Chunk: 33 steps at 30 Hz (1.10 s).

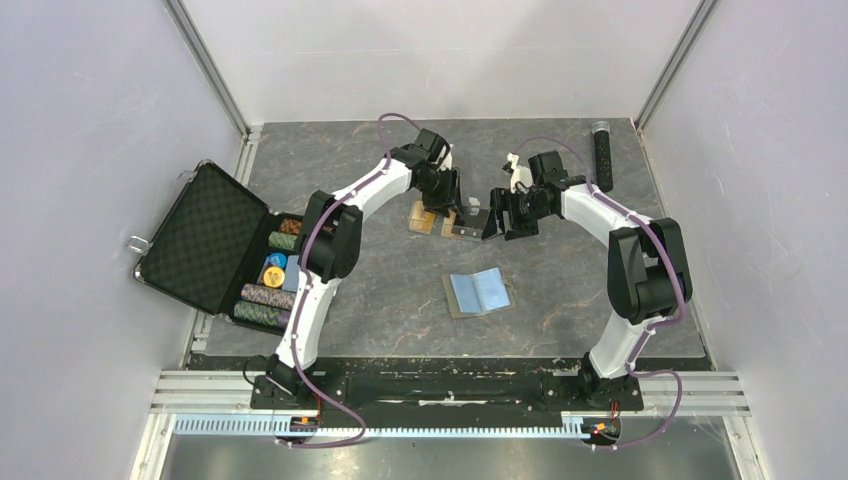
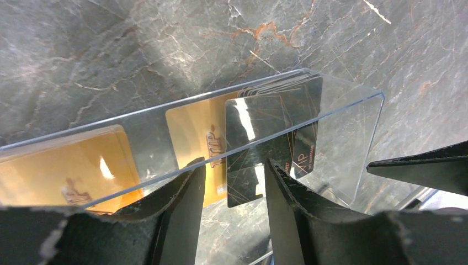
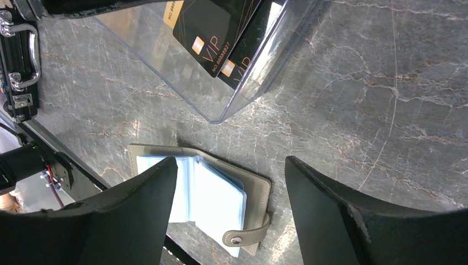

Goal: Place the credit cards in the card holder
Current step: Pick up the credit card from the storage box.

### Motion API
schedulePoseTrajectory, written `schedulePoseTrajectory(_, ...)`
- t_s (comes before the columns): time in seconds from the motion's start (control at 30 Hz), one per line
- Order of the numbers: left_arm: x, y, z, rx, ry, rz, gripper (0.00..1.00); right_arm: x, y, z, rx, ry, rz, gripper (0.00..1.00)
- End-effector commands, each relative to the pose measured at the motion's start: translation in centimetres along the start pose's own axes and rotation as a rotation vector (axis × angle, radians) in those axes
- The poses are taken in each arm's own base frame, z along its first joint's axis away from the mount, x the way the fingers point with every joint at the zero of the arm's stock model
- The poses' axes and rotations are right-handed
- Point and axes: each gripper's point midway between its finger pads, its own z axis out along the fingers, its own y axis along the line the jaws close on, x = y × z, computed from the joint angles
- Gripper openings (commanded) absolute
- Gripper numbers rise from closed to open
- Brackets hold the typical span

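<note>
The card holder point(image 1: 477, 292) lies open on the marble table, taupe outside with light blue sleeves; it shows below my right gripper point(image 3: 230, 161) as the card holder point(image 3: 218, 199), snap tab out. Orange-gold credit cards point(image 1: 422, 217) lie flat inside a small clear box point(image 1: 467, 226). Through the clear box's wall point(image 2: 342, 138) I see gold credit cards point(image 2: 190, 132) and black VIP cards point(image 2: 259, 132). My left gripper point(image 2: 234, 161) hangs over them at the box's edge, jaws apart, nothing pinched. My right gripper point(image 1: 493, 215) stands open just right of the box, empty. The black cards point(image 3: 207, 27) lean inside the box point(image 3: 182, 83).
A big black case point(image 1: 205, 235) lies open at the left with poker chips point(image 1: 270, 280) in rows; its handle point(image 3: 22, 49) shows in the right wrist view. A black tube point(image 1: 603, 155) lies at the back right. White walls enclose three sides.
</note>
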Motion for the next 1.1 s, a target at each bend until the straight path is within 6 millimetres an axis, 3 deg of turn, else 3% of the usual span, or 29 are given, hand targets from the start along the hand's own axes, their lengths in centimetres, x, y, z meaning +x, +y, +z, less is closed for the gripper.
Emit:
schedulePoseTrajectory(0.0,0.1,-2.1,0.3,0.085,0.0,-0.047,0.5,-1.5,0.5,-0.4,-0.009,-0.028,-0.034,0.74)
schedulePoseTrajectory(0.47,1.5,-1.1,1.9,0.074,0.055,-0.07,0.4,-1.2,0.4,-0.4,-0.004,-0.021,-0.037,0.75)
schedulePoseTrajectory(0.77,1.2,-1.0,1.4,0.057,0.038,-0.048,0.02,-1.3,0.4,-0.5,-0.003,-0.024,-0.038,0.75)
schedulePoseTrajectory(1.07,-0.1,-2.7,-1.2,0.082,-0.011,-0.022,0.02,-1.5,0.4,-0.7,0.005,-0.032,-0.043,0.75)
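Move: The black credit cards lean in the clear storage box, their middle about 4 cm to the left gripper's right, 2 cm nearer the base and 3 cm below. At the same depth, the near gold cards are 3 cm back and 1 cm left, the far gold cards 8 cm left and 1 cm back. The open card holder lies 18 cm back and 5 cm right. From the right gripper, the black cards are about 6 cm left, 3 cm ahead and 5 cm below. Bring the half-open left gripper about 2 cm back and to the right, towards the left edge of the black cards, sinking roughly 1 cm with a slight tilt. Then shut the fingers almost fully, pinching a black card by that edge, and ease up about half a centimetre. ##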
